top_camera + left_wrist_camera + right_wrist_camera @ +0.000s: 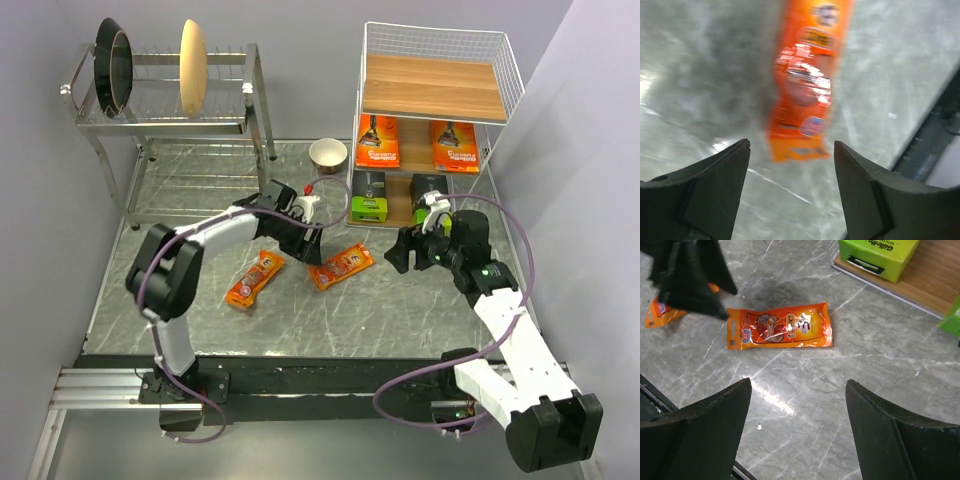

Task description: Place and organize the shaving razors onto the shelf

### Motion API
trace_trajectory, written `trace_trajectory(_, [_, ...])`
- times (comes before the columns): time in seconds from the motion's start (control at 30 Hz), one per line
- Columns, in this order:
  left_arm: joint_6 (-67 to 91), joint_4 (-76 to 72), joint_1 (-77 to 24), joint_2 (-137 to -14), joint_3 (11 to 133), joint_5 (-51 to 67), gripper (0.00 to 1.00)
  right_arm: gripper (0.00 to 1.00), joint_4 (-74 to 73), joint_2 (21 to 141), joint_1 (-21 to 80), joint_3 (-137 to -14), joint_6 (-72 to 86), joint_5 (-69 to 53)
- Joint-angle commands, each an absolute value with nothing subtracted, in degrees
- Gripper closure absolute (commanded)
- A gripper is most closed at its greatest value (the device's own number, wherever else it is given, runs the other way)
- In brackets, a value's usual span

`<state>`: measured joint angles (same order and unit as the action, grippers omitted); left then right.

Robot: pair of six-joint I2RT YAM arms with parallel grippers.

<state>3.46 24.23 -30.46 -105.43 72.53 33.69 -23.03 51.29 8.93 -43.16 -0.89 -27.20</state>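
Two narrow orange blister packs of shaving razors lie flat on the marble table, one [256, 278] on the left and one [341, 266] nearer the middle. My left gripper [311, 244] hovers between them, open and empty. In the left wrist view a blurred orange pack [802, 85] lies beyond the open gripper [791, 150]. My right gripper [402, 250] is open in front of the shelf [436, 88]. In its wrist view it [797, 387] holds nothing, short of the pack [780, 331]. Two orange cards [378, 141] [454, 146] stand on the middle board. Grey-and-lime boxes [368, 196] [877, 255] sit on the bottom board.
A steel dish rack [170, 120] with plates stands at the back left. A white bowl [328, 153] sits on the table between the rack and the shelf. Grey walls close in on both sides, and a black rail [300, 375] runs along the table's near edge.
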Motion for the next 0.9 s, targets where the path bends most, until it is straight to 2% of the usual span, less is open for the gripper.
trace_trajectory(0.0, [-4.0,27.0,-28.8,-108.5,79.7,31.9,0.26,0.18,-23.1,49.0,7.2,-44.4,-0.2,-28.8])
trace_trajectory(0.13, [-6.4,32.2,-28.7,-114.1,83.6,35.1,0.27,0.17,-22.6,48.9,5.4,-43.7,-0.2,-29.4])
trace_trajectory(0.33, [-9.0,34.8,-29.3,-117.2,83.2,40.0,0.31,0.17,-22.1,49.9,4.2,-43.6,-0.2,-29.7])
trace_trajectory(0.6, [-7.6,32.3,-30.3,-117.8,79.9,42.8,0.37,0.17,-21.9,51.4,4.0,-43.4,-0.4,-30.0])
trace_trajectory(0.7, [-7.2,32.0,-31.3,-118.4,79.5,44.3,0.43,0.17,-21.6,51.5,4.0,-43.2,-0.3,-30.1])
trace_trajectory(0.8, [-7.3,32.2,-32.0,-119.2,79.5,46.2,0.56,0.17,-21.8,51.5,4.0,-43.0,-0.4,-30.1])
trace_trajectory(0.87, [-6.7,31.8,-32.0,-119.5,79.3,47.5,0.70,0.17,-22.0,51.3,4.0,-42.9,-0.6,-29.5])
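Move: The orange razor pack that the left hand goes for has its middle about 7 cm to the right, roughly 1 cm ahead and 6 cm below; its near end lies only a little right and some 3 cm back. The other orange pack lies about 12 cm left and 2 cm back, at the same depth, and the nearer green box on the bottom shelf some 16 cm ahead and 13 cm right. From the right hand the pack is about 5 cm ahead, 11 cm left and 17 cm below. The left hand, its open fingers slanting down to the right, first swings forward about 3 cm while starting to sink, then draws back some 5 cm and a little right, going about 5 cm down in all, onto the near left end of the razor pack. The wrist turns some 10 degrees clockwise on the way back, and the fingers narrow from wide open to under half, late and mostly once they are low, until they flank the pack's end flap and begin to pinch it. ##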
